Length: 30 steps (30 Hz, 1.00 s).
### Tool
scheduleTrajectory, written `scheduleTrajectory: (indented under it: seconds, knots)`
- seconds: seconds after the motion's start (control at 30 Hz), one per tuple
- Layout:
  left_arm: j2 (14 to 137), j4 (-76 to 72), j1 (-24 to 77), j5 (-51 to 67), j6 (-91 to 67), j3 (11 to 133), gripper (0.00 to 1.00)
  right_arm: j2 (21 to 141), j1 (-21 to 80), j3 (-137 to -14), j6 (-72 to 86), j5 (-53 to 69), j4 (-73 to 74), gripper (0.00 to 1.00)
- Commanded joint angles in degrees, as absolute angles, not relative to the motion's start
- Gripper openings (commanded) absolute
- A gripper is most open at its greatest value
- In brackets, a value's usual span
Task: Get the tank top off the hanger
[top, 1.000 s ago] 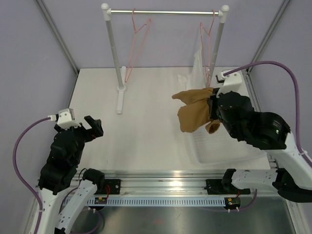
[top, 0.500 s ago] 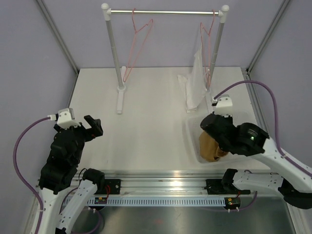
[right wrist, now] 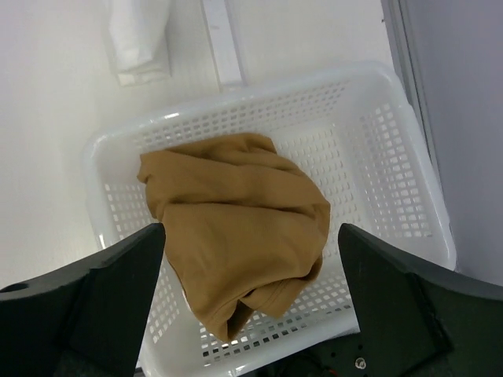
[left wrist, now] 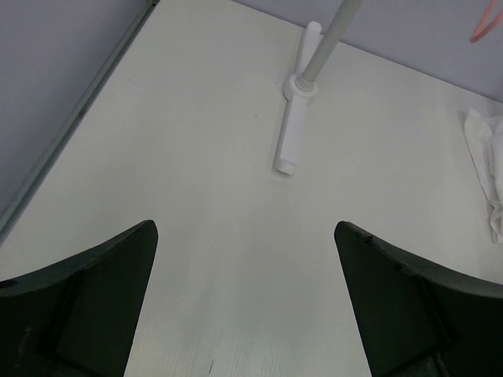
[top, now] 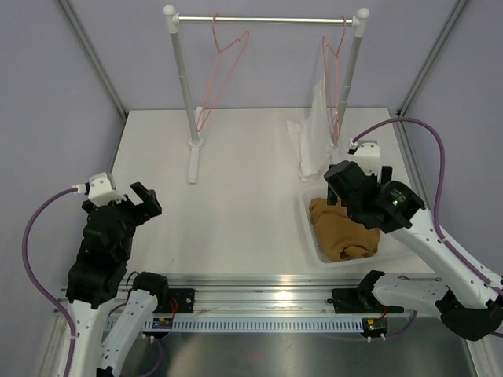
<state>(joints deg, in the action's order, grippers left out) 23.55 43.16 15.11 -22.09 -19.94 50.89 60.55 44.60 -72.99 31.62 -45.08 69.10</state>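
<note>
The tan tank top [top: 342,230] lies crumpled in the white basket [top: 308,224] at the right; in the right wrist view the tank top [right wrist: 236,228] fills the left half of the basket [right wrist: 267,93]. My right gripper [top: 351,192] is well above it, open, with the cloth lying loose below the space between the fingers [right wrist: 250,236]. The bare pink hanger [top: 225,67] hangs empty on the rail at the back left. My left gripper [top: 146,201] is open over bare table at the near left, nothing between its fingers [left wrist: 245,236].
A second pink hanger [top: 335,59] at the rail's right end carries a white sheer garment [top: 316,129] that trails onto the table. The rack's left post [top: 183,86] stands on a white foot [left wrist: 292,133]. Purple walls enclose the table.
My right gripper brought the tank top down from mid-air into the basket, opened and let it go, then lifted a little. The left arm shifted only slightly.
</note>
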Motion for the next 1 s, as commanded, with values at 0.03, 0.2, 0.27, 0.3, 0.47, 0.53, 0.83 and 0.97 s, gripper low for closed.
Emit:
scheduleTrajectory:
  seconds: [0.03,0.2,0.27,0.3,0.47,0.53,0.83,0.97]
  knots:
    - [24.3,40.2,7.8,-23.4,-20.7,52.6,0.99,59.4,44.3,-83.3,28.9,-49.0,68.5,0.99]
    - [25.0,42.7,6.5,-20.1,-18.3,54.8,0.99,51.7,44.3,-82.4,20.9,-45.3,61.0,1.00]
    - [26.7,46.1,6.6,-17.9,-15.9,56.5,0.99,49.8,44.2,-81.7,20.0,-47.0,60.7,1.00]
    - [27.4,47.6,6.6,-18.1,-16.0,58.3,0.99,48.2,44.2,-81.1,19.1,-47.5,60.7,0.99]
    - [28.4,54.1,6.6,-13.6,-16.1,62.8,0.99,43.5,44.2,-80.8,19.2,-46.2,62.7,0.99]
    - [28.6,56.2,6.6,-13.8,-15.2,65.4,0.99,41.2,44.2,-79.9,19.0,-45.5,63.7,1.00]
    - [25.5,60.6,8.3,-11.9,-15.6,66.1,0.99,33.4,44.3,-75.1,19.2,-47.4,67.1,0.99]
    - [25.4,59.5,8.5,-10.8,-15.6,64.1,0.99,31.3,44.3,-73.4,19.3,-45.6,65.9,0.99]
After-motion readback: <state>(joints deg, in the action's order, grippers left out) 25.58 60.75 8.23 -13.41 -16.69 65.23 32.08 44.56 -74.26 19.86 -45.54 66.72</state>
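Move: The tank top already lies in the white basket almost straight below my open right hand, about 22 cm down and 2 cm back. The basket's middle is some 5 cm to the right and 1 cm ahead. The white garment hanging on the rack is roughly 26 cm ahead, 7 cm left and 12 cm lower. From my left hand the tank top lies about 53 cm right, 1 cm ahead and 25 cm lower. With nothing in my fingers, I lift my right hand straight up off the basket by about 8 cm, then draw it back and to the right, rising a little more before sinking slightly, fingers kept wide open and tipping up some 25 degrees. My left hand, also open, swings briefly left, then eases back about 5 cm and slightly up, drifting right again. ##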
